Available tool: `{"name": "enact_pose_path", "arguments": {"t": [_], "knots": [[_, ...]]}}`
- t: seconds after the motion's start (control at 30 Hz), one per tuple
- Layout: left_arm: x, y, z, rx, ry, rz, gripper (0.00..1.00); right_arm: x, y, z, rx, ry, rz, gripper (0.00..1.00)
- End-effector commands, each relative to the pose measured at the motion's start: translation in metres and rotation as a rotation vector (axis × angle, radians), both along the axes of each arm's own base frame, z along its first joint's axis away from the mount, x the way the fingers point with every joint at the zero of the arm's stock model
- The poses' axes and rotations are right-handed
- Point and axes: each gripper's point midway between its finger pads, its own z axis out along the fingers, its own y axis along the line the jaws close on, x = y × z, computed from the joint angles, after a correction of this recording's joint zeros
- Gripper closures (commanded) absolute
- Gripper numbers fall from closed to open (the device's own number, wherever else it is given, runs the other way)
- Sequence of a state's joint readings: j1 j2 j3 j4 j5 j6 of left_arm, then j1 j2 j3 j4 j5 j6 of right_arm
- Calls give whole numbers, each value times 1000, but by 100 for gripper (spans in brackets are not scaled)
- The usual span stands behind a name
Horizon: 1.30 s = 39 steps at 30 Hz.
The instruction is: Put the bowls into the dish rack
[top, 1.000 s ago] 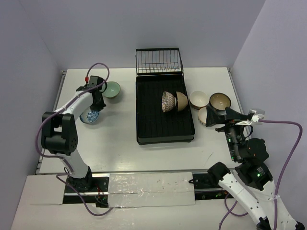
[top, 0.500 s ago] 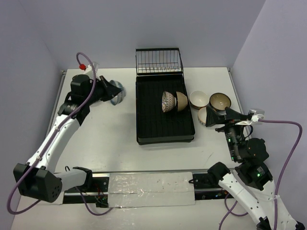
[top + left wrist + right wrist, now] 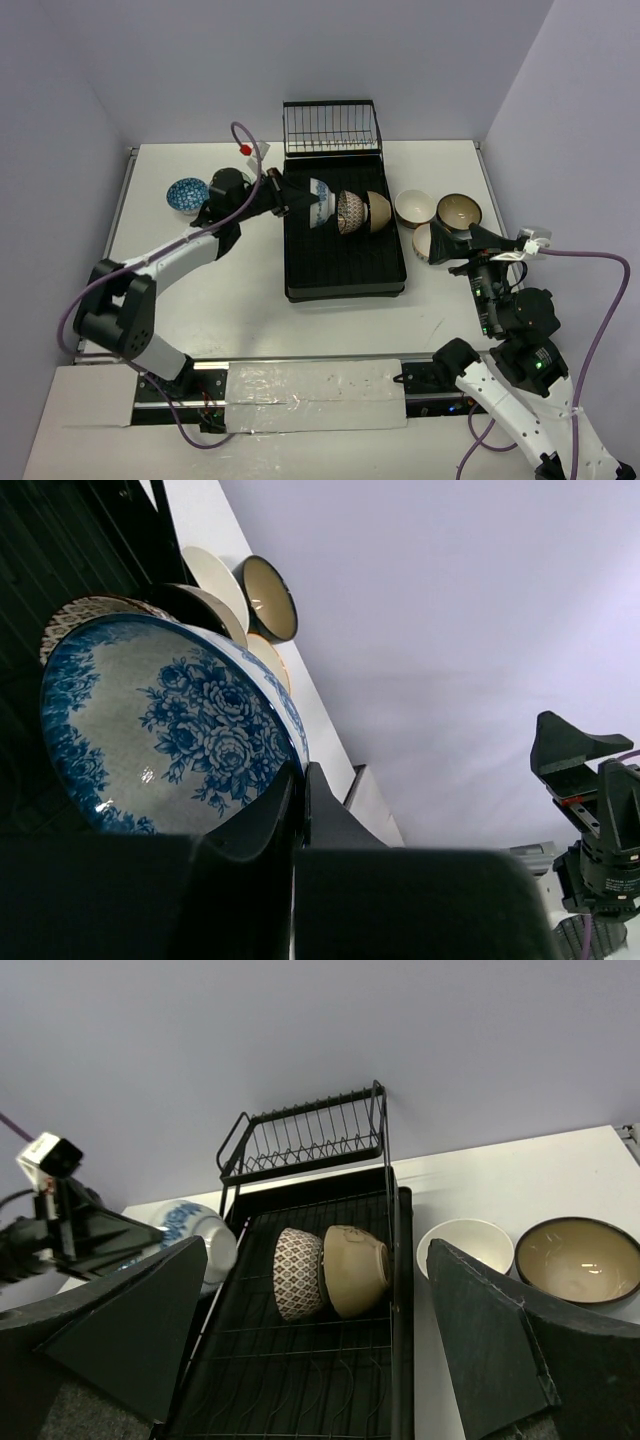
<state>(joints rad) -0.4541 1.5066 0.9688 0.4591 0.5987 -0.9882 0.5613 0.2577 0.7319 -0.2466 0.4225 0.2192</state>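
Observation:
The dish rack (image 3: 300,270) is a black ribbed tray with an upright wire section (image 3: 332,128) at its far end. Inside it, a brown-patterned bowl (image 3: 350,212) and a tan bowl (image 3: 378,211) stand on edge. My left gripper (image 3: 300,200) is shut on the rim of a blue-white floral bowl (image 3: 319,201), held tilted over the rack's left side just beside the patterned one. In the left wrist view my fingers (image 3: 262,815) pinch that bowl (image 3: 160,730). My right gripper (image 3: 462,243) hangs open right of the rack with nothing between its fingers (image 3: 130,1310).
A blue patterned bowl (image 3: 187,195) sits on the table at the far left. Right of the rack stand a cream bowl (image 3: 414,207), a dark-rimmed tan bowl (image 3: 459,211) and one more bowl (image 3: 424,243) partly hidden by my right gripper. Walls enclose the table.
My left arm has swung to the right, carrying the blue-white bowl from the table's left side to over the rack's left edge. The right arm has stayed still and open.

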Motion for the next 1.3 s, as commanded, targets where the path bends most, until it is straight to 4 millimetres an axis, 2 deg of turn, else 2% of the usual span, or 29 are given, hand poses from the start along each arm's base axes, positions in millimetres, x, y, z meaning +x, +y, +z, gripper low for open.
{"name": "enact_pose_path", "arguments": {"t": [0.0,0.03,0.1,0.13,0.2,0.23,0.37,0.63,1.27], "knots": [[-8,-16,53,-158,-193,-76,100,1,1,5,6,-17,1,2],[-3,-20,40,-157,-163,-78,100,1,1,5,2,-16,0,2],[-1,-22,35,-179,-173,-90,100,1,1,5,-1,-17,1,2],[3,-25,24,-186,-141,-97,100,1,1,4,-3,-14,0,2],[4,-28,21,-209,-139,-112,100,1,1,4,-5,-13,-2,2],[7,-31,11,-201,-116,-115,100,1,1,5,-3,-15,-2,2],[11,-33,-5,-188,-99,-118,100,2,2,3,-9,-9,-1,2],[19,-31,-36,-139,-52,-88,100,4,5,2,-15,-5,11,2],[41,-28,-79,-98,20,-42,100,3,5,1,-16,-4,14,2]]}}
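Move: The left hand already pinches the blue floral bowl by its upper rim, open side facing left. Its place in the dish rack, against the patterned bowl, centres about 7 cm ahead, 5 cm right and 17 cm below the hand. The patterned bowl is some 6 cm right of that place, level with it; the tan bowl is another 7 cm right. The place lies about 22 cm ahead, 29 cm left and 26 cm below the right hand. Down into the rack goes the left hand, about 10 cm in all, carrying the blue floral bowl on edge. It slides some 3 cm right towards the patterned bowl early on, then sinks on, easing forward by about 4 cm overall. The wrist stays nearly steady and the closed fingers keep their pinch on the upper rim. ##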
